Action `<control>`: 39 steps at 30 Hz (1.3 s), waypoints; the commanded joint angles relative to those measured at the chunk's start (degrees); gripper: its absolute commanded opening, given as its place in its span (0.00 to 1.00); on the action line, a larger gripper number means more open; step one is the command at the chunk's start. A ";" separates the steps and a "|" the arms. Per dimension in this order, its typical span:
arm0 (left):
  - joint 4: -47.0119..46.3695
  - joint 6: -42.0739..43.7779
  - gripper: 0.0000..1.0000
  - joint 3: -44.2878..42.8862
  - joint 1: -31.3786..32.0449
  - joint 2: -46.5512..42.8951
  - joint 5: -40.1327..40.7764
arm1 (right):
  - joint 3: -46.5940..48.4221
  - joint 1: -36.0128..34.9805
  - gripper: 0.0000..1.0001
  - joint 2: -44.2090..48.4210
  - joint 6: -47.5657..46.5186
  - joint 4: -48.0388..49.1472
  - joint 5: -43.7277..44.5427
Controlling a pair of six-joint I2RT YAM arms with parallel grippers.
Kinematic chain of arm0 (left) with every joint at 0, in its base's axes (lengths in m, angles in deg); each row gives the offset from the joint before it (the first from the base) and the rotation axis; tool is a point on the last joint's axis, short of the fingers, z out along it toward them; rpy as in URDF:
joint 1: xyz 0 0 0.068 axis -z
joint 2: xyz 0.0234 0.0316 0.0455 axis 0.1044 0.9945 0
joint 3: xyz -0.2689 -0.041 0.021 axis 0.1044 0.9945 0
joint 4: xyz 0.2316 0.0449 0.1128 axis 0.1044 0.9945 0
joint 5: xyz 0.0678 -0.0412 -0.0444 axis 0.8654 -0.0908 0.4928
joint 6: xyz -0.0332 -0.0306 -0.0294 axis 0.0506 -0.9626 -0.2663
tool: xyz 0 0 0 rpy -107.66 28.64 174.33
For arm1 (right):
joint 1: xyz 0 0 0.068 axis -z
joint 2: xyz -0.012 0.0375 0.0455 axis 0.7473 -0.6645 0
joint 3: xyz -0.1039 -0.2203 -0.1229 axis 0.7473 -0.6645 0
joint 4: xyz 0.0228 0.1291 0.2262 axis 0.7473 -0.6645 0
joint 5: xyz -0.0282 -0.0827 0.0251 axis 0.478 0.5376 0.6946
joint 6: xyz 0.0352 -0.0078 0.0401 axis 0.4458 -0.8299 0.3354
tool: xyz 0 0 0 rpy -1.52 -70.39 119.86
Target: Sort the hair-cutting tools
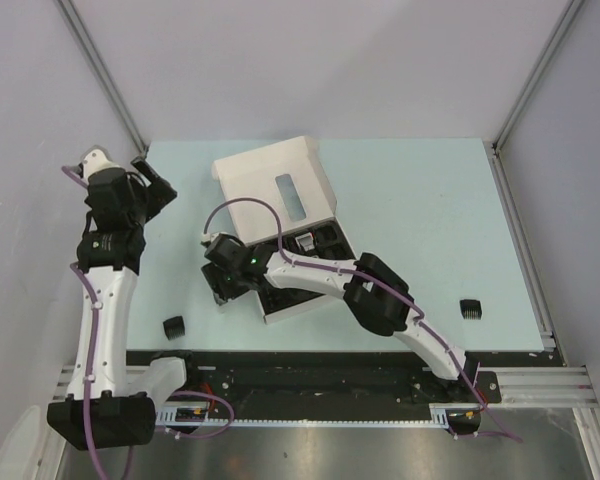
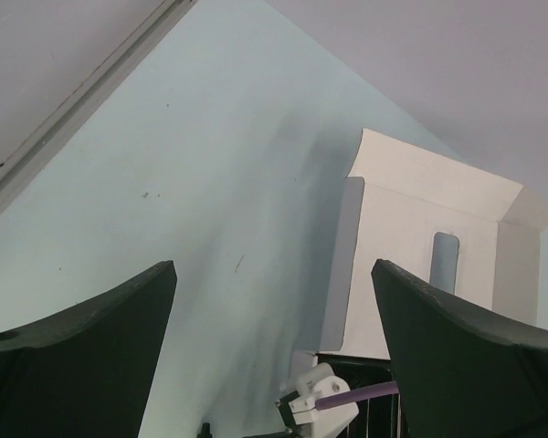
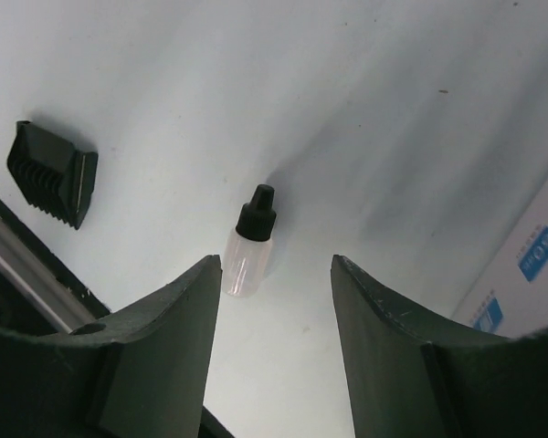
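Note:
My right gripper (image 3: 276,269) is open and hangs low over the table, left of the white box (image 1: 275,185). Just past its left fingertip lies a small clear bottle (image 3: 249,248) with a black cap, free of both fingers. A black comb guard (image 3: 53,173) rests farther left near the table's front edge; from above it shows as the comb guard (image 1: 173,325). Another comb guard (image 1: 469,309) sits at the right front. My left gripper (image 2: 272,265) is open and empty, raised at the table's left edge and facing the white box (image 2: 429,246).
The box's black tray (image 1: 310,262) lies partly under my right arm, its contents hard to make out. The box's printed side (image 3: 530,265) stands close on the right of my right gripper. A metal rail (image 1: 360,362) runs along the front edge.

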 commanded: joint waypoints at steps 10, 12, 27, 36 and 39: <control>-0.37 -0.39 0.96 -0.35 -0.37 1.79 0.18 | 7.81 -1.26 0.57 -6.19 2.95 -6.37 1.97; -0.37 -0.21 0.96 -0.17 -0.28 1.62 -0.08 | 9.05 -1.44 0.57 -6.98 2.60 -7.52 4.26; -0.63 -0.03 0.97 1.15 -0.28 1.97 -1.76 | 9.58 -1.35 0.31 -9.01 2.07 -7.43 7.08; -0.89 -0.30 0.98 1.67 -0.37 1.79 -2.02 | 11.42 1.20 0.00 -6.74 4.26 -7.61 1.37; -1.07 -0.30 0.97 2.37 -0.37 1.70 -3.07 | 11.07 1.99 0.00 -3.23 3.74 -7.08 1.11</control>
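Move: The small bottle lies almost right under the right fingers, about 1 cm ahead and 3 cm below. The black guard comb is some 11 cm to this hand's left and 6 cm nearer the base; the open box's middle is about 20 cm to its right and 10 cm ahead, both roughly 3 cm lower. From the raised left hand, the bottle is about 10 cm back, 12 cm to the right and 28 cm below. Downwards first, the right hand sinks about 2.5 cm onto the bottle, its wrist turning only some 5 degrees. Nearly still, with a slight creep forward of about 1 cm, it then closes its half-open fingers almost fully and pinches the bottle's clear body just behind the black cap. The empty left hand sinks about 2.5 cm too, staying high and wide open. ##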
